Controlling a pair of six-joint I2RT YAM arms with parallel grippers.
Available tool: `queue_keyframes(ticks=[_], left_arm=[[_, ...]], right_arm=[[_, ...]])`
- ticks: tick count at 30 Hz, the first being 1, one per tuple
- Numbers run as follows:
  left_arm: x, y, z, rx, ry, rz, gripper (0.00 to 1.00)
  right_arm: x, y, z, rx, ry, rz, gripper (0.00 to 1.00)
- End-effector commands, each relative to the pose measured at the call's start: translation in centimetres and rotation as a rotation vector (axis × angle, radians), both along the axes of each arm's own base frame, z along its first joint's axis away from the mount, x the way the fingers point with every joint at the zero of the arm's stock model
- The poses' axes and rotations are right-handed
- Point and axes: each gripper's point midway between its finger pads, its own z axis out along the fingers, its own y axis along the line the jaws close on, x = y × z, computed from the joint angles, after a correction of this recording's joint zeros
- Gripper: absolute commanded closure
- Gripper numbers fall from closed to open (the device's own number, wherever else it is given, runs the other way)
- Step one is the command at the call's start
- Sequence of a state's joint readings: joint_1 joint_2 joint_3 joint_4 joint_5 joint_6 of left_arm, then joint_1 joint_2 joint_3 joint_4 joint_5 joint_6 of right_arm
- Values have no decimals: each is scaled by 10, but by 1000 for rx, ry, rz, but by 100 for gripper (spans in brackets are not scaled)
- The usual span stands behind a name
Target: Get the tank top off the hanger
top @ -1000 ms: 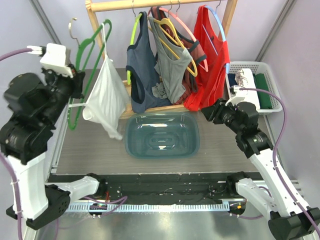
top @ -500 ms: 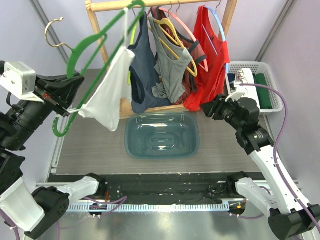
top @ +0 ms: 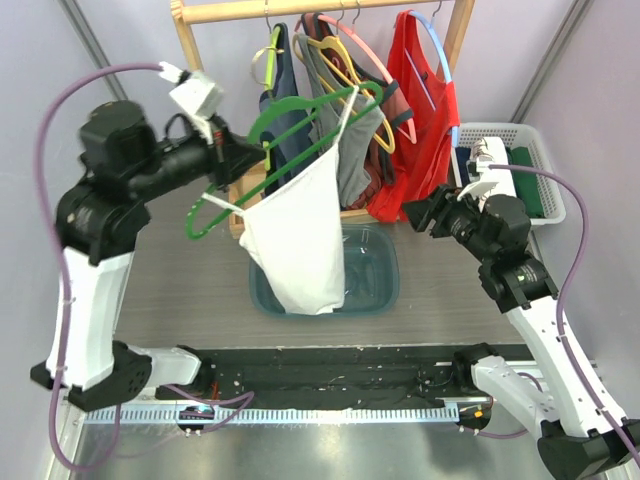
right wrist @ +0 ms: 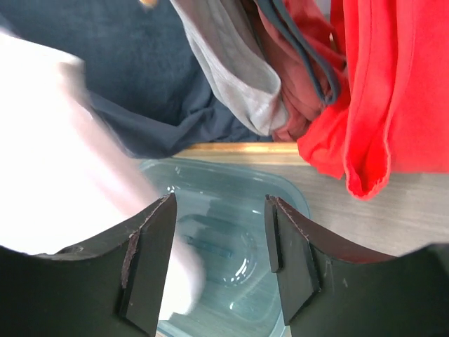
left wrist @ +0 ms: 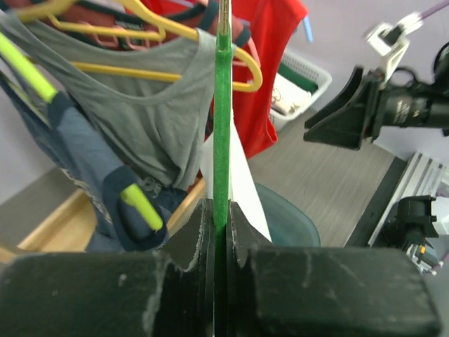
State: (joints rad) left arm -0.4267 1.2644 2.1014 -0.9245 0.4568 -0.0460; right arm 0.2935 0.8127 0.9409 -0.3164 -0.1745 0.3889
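A white tank top (top: 300, 230) hangs on a green hanger (top: 300, 112), held in the air above the teal bin (top: 385, 270). My left gripper (top: 245, 160) is shut on the green hanger's bar (left wrist: 222, 126), which runs straight up between the jaws of the left gripper (left wrist: 219, 210). The white cloth (left wrist: 242, 175) shows just behind the bar. My right gripper (top: 418, 215) is to the right of the tank top, apart from it. In the right wrist view the right gripper (right wrist: 221, 210) is open and empty, with the blurred white tank top (right wrist: 63, 161) to its left.
A wooden rack (top: 300, 10) at the back carries a navy top (top: 283, 70), a grey top (top: 350, 130) and a red top (top: 425, 130) on hangers. A white basket (top: 545, 170) with folded clothes stands at the right. The bin's rim (right wrist: 280, 184) lies under the right gripper.
My left arm has swung the green hanger and white tank top from the far left to over the bin. The right gripper's jaws have opened wider.
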Motion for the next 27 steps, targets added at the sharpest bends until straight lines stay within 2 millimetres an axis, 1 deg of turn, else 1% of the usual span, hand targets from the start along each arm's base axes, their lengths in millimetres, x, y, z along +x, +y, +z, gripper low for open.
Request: queue_keyframes(ticks=[1, 2, 3, 4, 5, 7, 8, 11, 14, 15, 19, 21, 22, 23, 24, 27], left_arm=[[13, -21, 17, -35, -74, -37, 100], [15, -25, 16, -31, -72, -45, 100], [12, -34, 16, -26, -80, -72, 100], [13, -38, 15, -20, -77, -79, 100], [16, -45, 11, -9, -68, -93, 100], [14, -52, 3, 16, -55, -113, 100], [15, -54, -6, 29, -33, -116, 100], [18, -54, -15, 60, -38, -110, 100], [20, -53, -23, 82, -32, -101, 100], [21, -53, -24, 86, -31, -99, 100], [22, -54, -35, 103, -4, -103, 100], [22, -55, -41, 111, 12, -104, 100], [23, -55, -50, 123, 32, -103, 100], [23, -55, -52, 125, 36, -104, 100], [23, -55, -57, 132, 45, -104, 100], [24, -56, -69, 145, 78, -108, 100]], right_arm=[[0, 2, 43, 10, -98, 15, 39], [1, 3, 46, 12, -102, 15, 39], [2, 4, 49, 15, -106, 17, 39], [4, 5, 53, 20, -108, 22, 39], [4, 8, 57, 25, -116, 30, 39], [7, 11, 61, 39, -121, 35, 39], [6, 14, 62, 47, -122, 43, 38], [10, 22, 61, 65, -124, 60, 38], [13, 31, 53, 63, -101, 75, 39], [12, 37, 53, 62, -103, 87, 39], [12, 48, 50, 61, -104, 109, 39], [11, 50, 57, 69, -121, 113, 39], [8, 54, 60, 75, -129, 125, 39], [7, 54, 65, 82, -141, 129, 39], [6, 55, 73, 95, -164, 130, 39], [7, 56, 89, 118, -200, 122, 39]])
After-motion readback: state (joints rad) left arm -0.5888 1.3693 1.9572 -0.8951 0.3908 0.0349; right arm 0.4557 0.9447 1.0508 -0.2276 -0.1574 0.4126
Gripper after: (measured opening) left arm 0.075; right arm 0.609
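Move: The white tank top hangs on the green hanger in the left hand. Its right-hand strap lies about 5 cm ahead, 12 to the left and 15 above the right hand, or some 11 cm ahead, 17 right and 3 below the left hand. From the right hand, the clear basket's middle is about 2 cm ahead, 16 left and 27 below, and the red top some 17 cm ahead, 2 right, at its height. The left hand keeps its pinch on the green hanger and brings it towards the right hand, going some 6 cm right early on with a little forward, while sinking about 8 cm in all and tipping the hanger's right end down nearly 10 degrees. To meet the tank top's right strap the right hand first rises about 3.5 cm, then swings nearly 6 cm left, turning slightly counter-clockwise, its fingers staying parted and still short of strap and hanger. ##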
